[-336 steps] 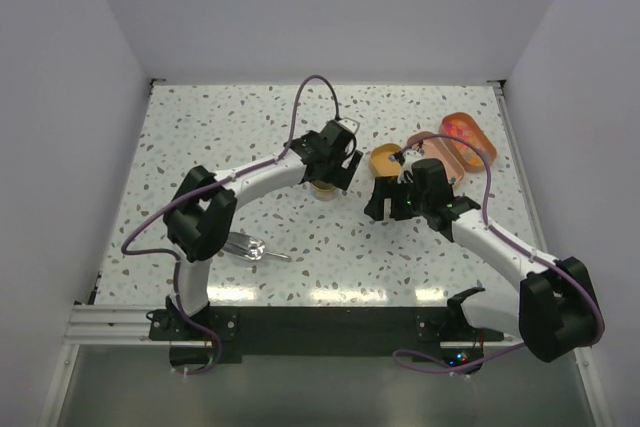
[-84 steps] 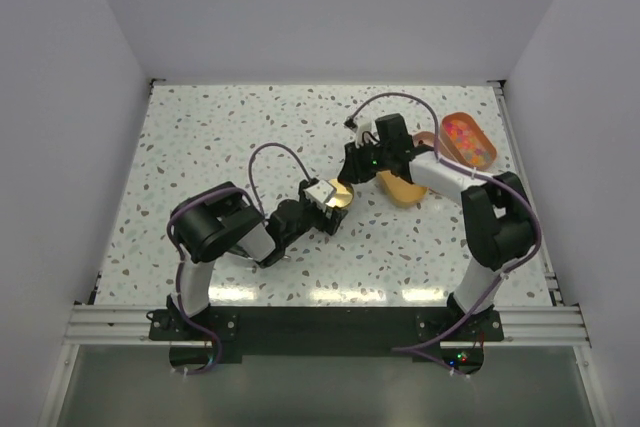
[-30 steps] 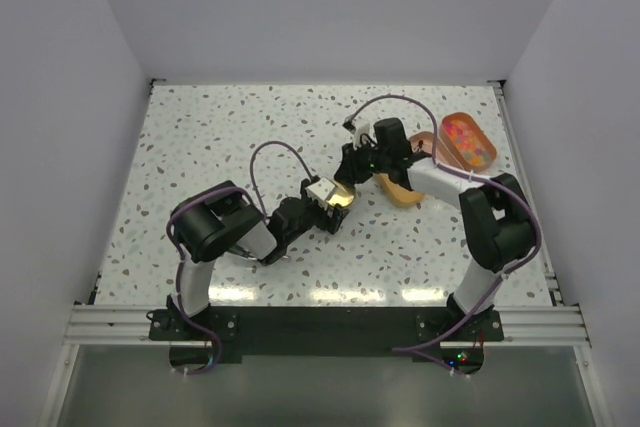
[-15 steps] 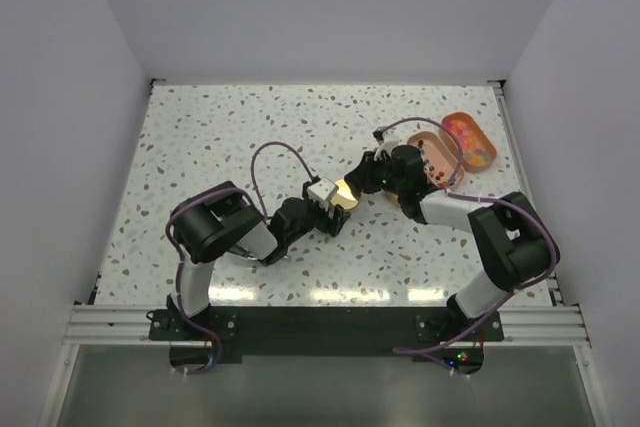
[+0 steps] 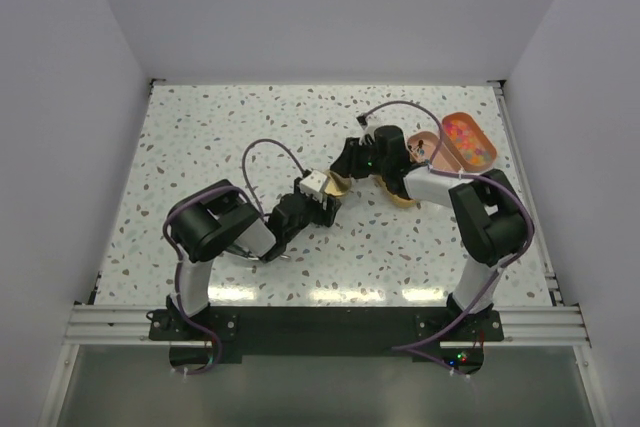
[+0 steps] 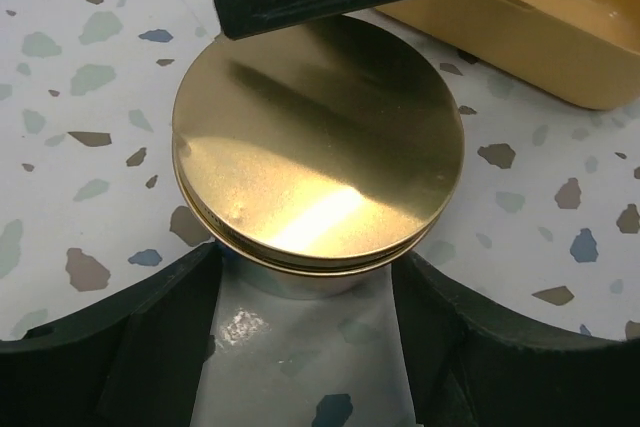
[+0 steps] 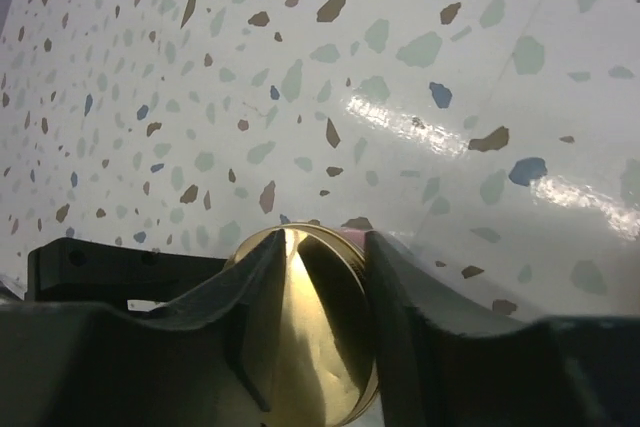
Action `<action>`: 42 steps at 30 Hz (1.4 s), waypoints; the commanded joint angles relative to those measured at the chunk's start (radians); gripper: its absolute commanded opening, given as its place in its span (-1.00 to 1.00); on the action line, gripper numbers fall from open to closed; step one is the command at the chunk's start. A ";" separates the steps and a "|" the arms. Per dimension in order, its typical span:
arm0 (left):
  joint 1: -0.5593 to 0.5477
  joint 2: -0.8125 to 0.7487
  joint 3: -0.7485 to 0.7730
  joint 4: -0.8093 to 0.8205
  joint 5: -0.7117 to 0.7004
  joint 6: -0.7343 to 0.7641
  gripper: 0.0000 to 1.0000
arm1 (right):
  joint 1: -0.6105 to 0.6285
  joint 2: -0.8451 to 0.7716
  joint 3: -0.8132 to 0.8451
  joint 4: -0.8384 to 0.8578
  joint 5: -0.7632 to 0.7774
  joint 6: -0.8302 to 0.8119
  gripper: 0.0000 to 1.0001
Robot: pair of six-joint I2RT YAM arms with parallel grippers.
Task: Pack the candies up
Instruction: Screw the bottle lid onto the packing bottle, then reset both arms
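A glass jar with a gold lid (image 5: 338, 185) (image 6: 318, 147) stands mid-table. My left gripper (image 5: 322, 197) (image 6: 308, 282) is shut on the jar's glass body just below the lid, one finger (image 6: 165, 337) pressed to each side. From the far side my right gripper (image 5: 346, 167) (image 7: 323, 247) reaches over the lid (image 7: 320, 327). Its jaws stand partly apart above the lid's far edge, narrower than the lid. The candies (image 5: 468, 135), mixed colours, lie in an orange tray (image 5: 452, 121) at the back right.
A yellow-orange dish (image 5: 406, 195) (image 6: 540, 17) sits just right of the jar, under the right forearm. A peach tray (image 5: 424, 143) lies against the candy tray. White walls close in the speckled table (image 5: 220, 137) on three sides.
The right arm dipped toward me half a second ago, then swung back over the lid with its jaws wider. The left gripper and jar shifted slightly up-left.
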 commanded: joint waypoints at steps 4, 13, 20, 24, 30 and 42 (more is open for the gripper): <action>0.048 -0.028 0.017 -0.024 -0.182 -0.022 0.17 | 0.040 0.068 0.176 -0.314 -0.090 -0.080 0.23; 0.034 -0.096 -0.064 0.055 -0.167 0.008 1.00 | -0.006 -0.143 0.246 -0.503 0.109 -0.165 0.62; -0.007 -0.211 -0.139 0.068 -0.164 0.025 1.00 | -0.020 -0.390 0.190 -0.609 0.336 -0.218 0.86; -0.022 -0.336 -0.183 0.022 -0.210 0.024 1.00 | -0.021 -0.519 0.169 -0.676 0.439 -0.228 0.94; -0.048 -0.629 -0.164 -0.267 -0.351 0.014 1.00 | -0.023 -0.729 0.097 -0.770 0.644 -0.211 0.98; -0.047 -1.321 0.040 -1.084 -0.785 0.074 1.00 | -0.021 -1.364 -0.081 -0.871 0.987 -0.339 0.97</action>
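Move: My left fingers are already round the packing bottle, its middle about 3 cm ahead and 2 cm right of them at their height; the bottle lid sits on it some 4 cm higher. From my right hand, at the rim, the lid's middle is about 3 cm back, 1 cm right and 1 cm down. From my left hand, the yellow tray is roughly 8 cm ahead, 17 cm right, and the scoop 10 cm back, 16 cm left, both slightly lower. I first nudge both hands about 2 cm left and slightly forward together at the bottle, with a small counter-clockwise turn, then spread both grippers and let go. My right hand climbs some 24 cm while swinging right and back, turning clockwise; my left backs off the bottle, then rises about 27 cm and sweeps left, turning some 30 degrees counter-clockwise. ##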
